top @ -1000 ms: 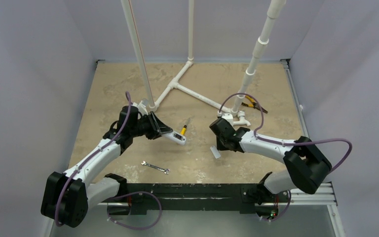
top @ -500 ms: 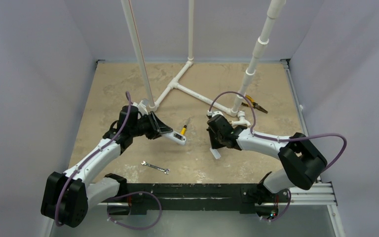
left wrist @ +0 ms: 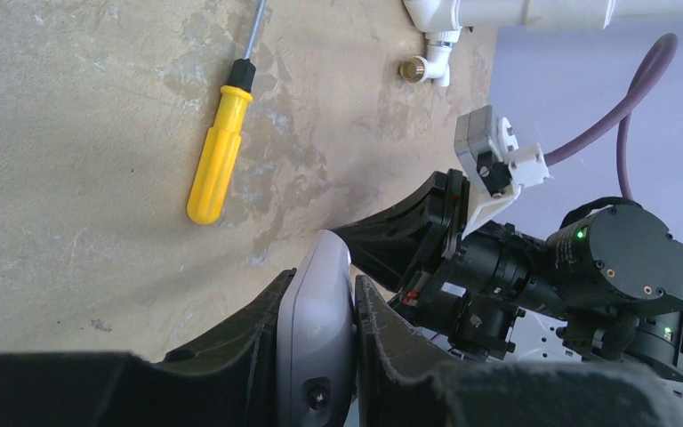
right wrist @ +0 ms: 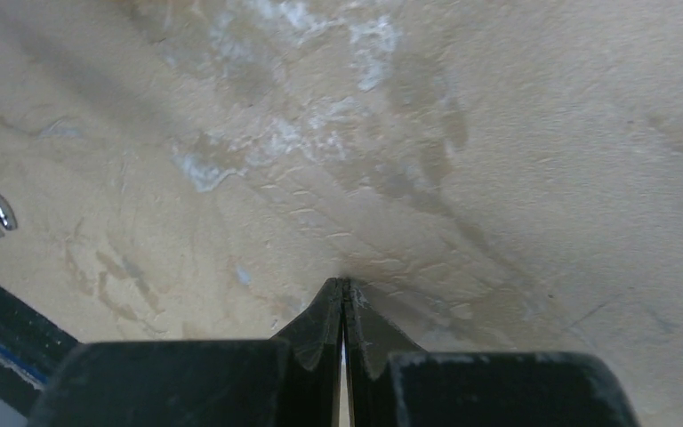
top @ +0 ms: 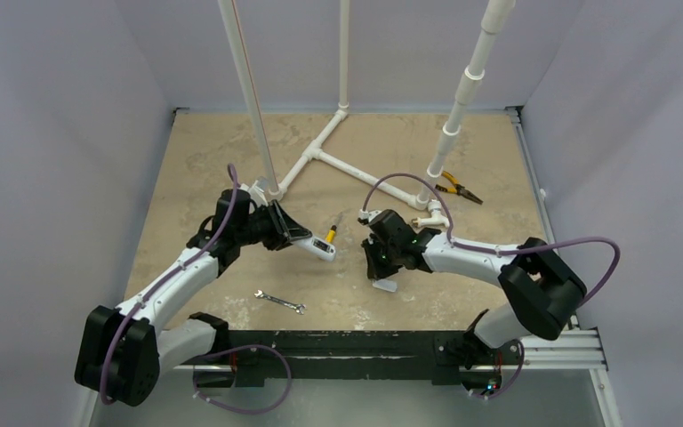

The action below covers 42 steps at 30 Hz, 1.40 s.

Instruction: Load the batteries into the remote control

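The white remote control point(top: 319, 246) is clamped edge-on in my left gripper point(top: 292, 235) and held well above the tabletop; in the left wrist view its rounded end point(left wrist: 322, 334) sticks out past the two black fingers of that gripper point(left wrist: 322, 279). My right gripper point(top: 369, 256) sits a short way to the right of the remote, shut with nothing in it. In the right wrist view its tips point(right wrist: 344, 286) meet close over bare table. No batteries show in any view.
A yellow-handled screwdriver point(top: 331, 233) lies just behind the remote. A small wrench point(top: 279, 302) lies near the front edge. Pliers point(top: 456, 189) rest at the back right. White pipes point(top: 356, 173) cross the back of the table and rise upward.
My right arm has swung left, bringing its shut gripper closer to the remote. The left arm and the remote have stayed put.
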Motion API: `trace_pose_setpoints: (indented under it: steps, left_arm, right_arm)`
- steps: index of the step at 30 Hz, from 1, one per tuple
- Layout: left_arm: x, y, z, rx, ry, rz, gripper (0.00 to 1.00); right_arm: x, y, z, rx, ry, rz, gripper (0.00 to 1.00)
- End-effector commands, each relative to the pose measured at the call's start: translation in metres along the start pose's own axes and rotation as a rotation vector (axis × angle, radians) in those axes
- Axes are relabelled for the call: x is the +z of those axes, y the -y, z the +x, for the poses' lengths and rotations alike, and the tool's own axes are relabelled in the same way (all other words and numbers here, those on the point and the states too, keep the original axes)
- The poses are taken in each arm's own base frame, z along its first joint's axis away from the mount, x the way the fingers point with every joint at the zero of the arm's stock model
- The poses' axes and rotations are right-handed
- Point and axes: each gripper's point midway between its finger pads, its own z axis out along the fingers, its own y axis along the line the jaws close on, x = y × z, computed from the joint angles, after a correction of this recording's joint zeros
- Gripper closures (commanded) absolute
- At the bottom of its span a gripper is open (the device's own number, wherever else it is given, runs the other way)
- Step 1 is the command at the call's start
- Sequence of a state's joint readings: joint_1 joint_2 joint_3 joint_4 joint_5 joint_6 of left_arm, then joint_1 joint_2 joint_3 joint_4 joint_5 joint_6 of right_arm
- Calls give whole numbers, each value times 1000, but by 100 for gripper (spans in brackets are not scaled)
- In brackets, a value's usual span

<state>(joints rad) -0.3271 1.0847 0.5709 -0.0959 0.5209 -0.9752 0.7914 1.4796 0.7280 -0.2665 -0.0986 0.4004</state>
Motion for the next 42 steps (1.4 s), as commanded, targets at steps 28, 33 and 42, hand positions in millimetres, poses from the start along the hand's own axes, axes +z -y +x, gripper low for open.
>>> trace_pose_setpoints:
  steps: [28,33,42]
  left_arm:
    - [-3,22,-14,58,33,71,100]
    - [-3,21,-13,59,30,70,100]
    - [-4,22,-14,59,31,70,100]
  right_arm:
    - [-50,50,78,271,-57,345,100]
    - [-35,43,73,342,-18,303,100]
    - [-33,59,50,395,115,393,100]
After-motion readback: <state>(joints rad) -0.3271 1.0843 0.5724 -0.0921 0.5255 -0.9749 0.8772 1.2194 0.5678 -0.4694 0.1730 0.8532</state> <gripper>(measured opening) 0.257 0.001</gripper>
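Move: The remote's battery cover lies flat on the table right beside the right hand's shut fingertips, its middle about 2 cm back and 3 cm to their right, roughly 1 cm below them. The yellow screwdriver lies some 12 cm ahead and 10 cm left, a centimetre or so below. The held remote hangs about 5 cm ahead, 14 cm left and 9 cm higher. From the left hand the cover is some 20 cm right, 8 cm back and 13 cm below. With its fingers kept shut and staying just above table height, the right hand skirts the battery cover's left end and sweeps behind the cover, about 6 cm back and 7 cm to the right in all, then comes forward and left some 2 cm so that the fingertips meet the cover's near long edge close to its right end. The hand turns roughly 25 degrees clockwise on the way, while the left hand stays in place and keeps hold of the remote. ##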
